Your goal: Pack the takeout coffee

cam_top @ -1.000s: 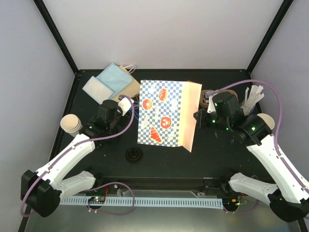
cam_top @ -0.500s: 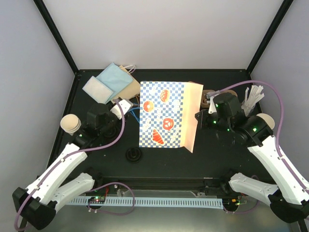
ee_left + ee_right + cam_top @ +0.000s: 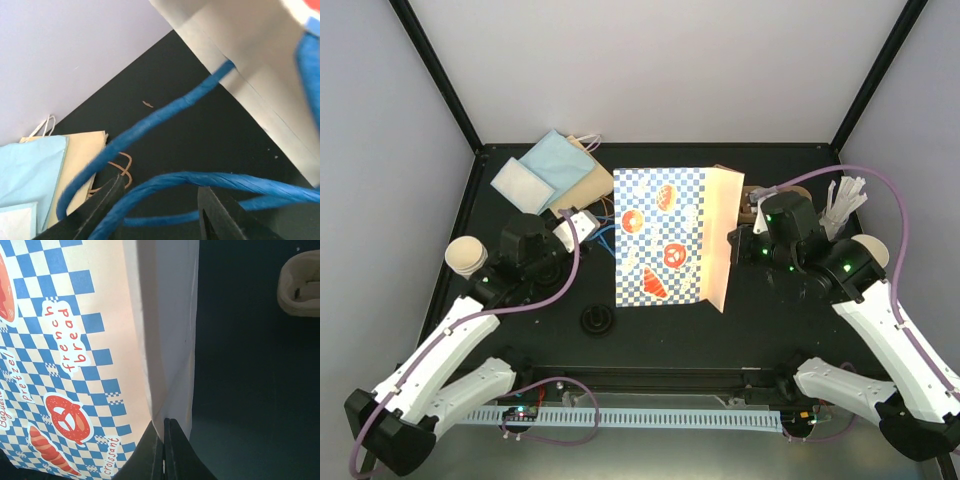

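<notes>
The blue-checked paper bag (image 3: 665,240) lies mid-table, with my right gripper (image 3: 738,245) shut on the edge of its white side fold (image 3: 170,340). My left gripper (image 3: 582,222) sits at the bag's left end. Its fingers (image 3: 107,200) stand apart, and the bag's blue rope handle (image 3: 165,182) runs loose between them. Cream paper cups stand at the far left (image 3: 465,256) and far right (image 3: 873,250). A black lid (image 3: 597,320) lies near the front. The brown pulp tray (image 3: 750,198) shows partly behind the right arm.
Light blue and tan paper bags (image 3: 545,175) lie flat at the back left. White stir sticks (image 3: 845,205) stand at the back right beside the right arm. Black frame posts rise at the table's back corners.
The left arm drew back to the left, its jaws staying around the blue handle. The bag's left end shifted slightly right. The right gripper kept its pinch and barely moved.
</notes>
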Available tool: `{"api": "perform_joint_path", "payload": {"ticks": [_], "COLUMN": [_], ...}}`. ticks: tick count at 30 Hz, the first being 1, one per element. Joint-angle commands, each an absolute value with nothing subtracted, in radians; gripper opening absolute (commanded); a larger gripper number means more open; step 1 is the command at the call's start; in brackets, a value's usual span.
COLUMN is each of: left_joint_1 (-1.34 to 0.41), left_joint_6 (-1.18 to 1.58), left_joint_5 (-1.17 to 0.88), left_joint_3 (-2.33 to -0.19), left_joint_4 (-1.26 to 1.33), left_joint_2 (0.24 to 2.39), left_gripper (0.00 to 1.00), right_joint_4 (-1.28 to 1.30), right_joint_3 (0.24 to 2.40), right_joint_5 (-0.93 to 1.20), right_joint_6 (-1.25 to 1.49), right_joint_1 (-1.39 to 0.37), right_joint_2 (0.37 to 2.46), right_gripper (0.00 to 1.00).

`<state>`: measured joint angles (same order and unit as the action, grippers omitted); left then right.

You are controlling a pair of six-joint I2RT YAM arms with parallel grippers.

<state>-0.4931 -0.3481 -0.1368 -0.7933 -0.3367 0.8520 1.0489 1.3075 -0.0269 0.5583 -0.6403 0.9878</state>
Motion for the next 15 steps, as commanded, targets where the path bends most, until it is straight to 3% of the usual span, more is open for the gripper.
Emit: {"api": "perform_joint_path", "payload": {"ticks": [1,6,13,15], "left_joint_1": [-0.499,-0.499,-0.499,-0.498], "left_joint_6": [-0.370,-0.376,-0.336,-0.331], "left_joint_5": [-0.207,-0.231,-0.259,-0.272], "left_joint_3": [-0.847,-0.833,-0.786,-0.792], "left_joint_4": [-0.409,-0.425,-0.300,-0.286], "left_joint_2": [0.830,0.807,0.789,0.799], "left_gripper": [0.45,0.55,0.84,0.85], "right_joint_4": [1.051,1.060,1.051,1.050], "right_joint_3": [1.320,1.324,1.338,1.342], "right_joint_5": [-0.114,-0.147,-0.124,-0.123], "right_joint_6": [0.544,0.524,0.518,0.518], "right_joint_1": [-0.647,-0.646,-0.646,-0.646], "right_joint_2": [0.982,0.991,1.004,1.005], "right_gripper": [0.02,0.02,0.02,0.02]}}
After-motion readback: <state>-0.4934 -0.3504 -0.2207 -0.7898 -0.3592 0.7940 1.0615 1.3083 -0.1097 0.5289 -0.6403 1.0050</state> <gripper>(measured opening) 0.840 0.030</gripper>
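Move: The blue handle of the checkered bag is looped right at the left fingertips, about 3 cm ahead and 4 cm right of the hand point, nearly level with it. Beyond the handle, the bag's middle is some 14 cm to the left hand's right and 1 cm ahead. Far below that hand, the brown bag lies roughly 13 cm ahead and 1 cm left, the black lid 13 cm back and 1 cm right. The right hand has the handle about 20 cm to its left, 1 cm ahead and a little lower. The left fingers spread from less than half open to nearly wide as the hand backs about 2 cm out of the blue handle towards its own base, then lifts about 1 cm, turning slightly clockwise. The right hand keeps its pinch on the bag's bottom edge at the right and eases about 1 cm to its right and 1 cm forward, rolling its left side down some 5 degrees. ##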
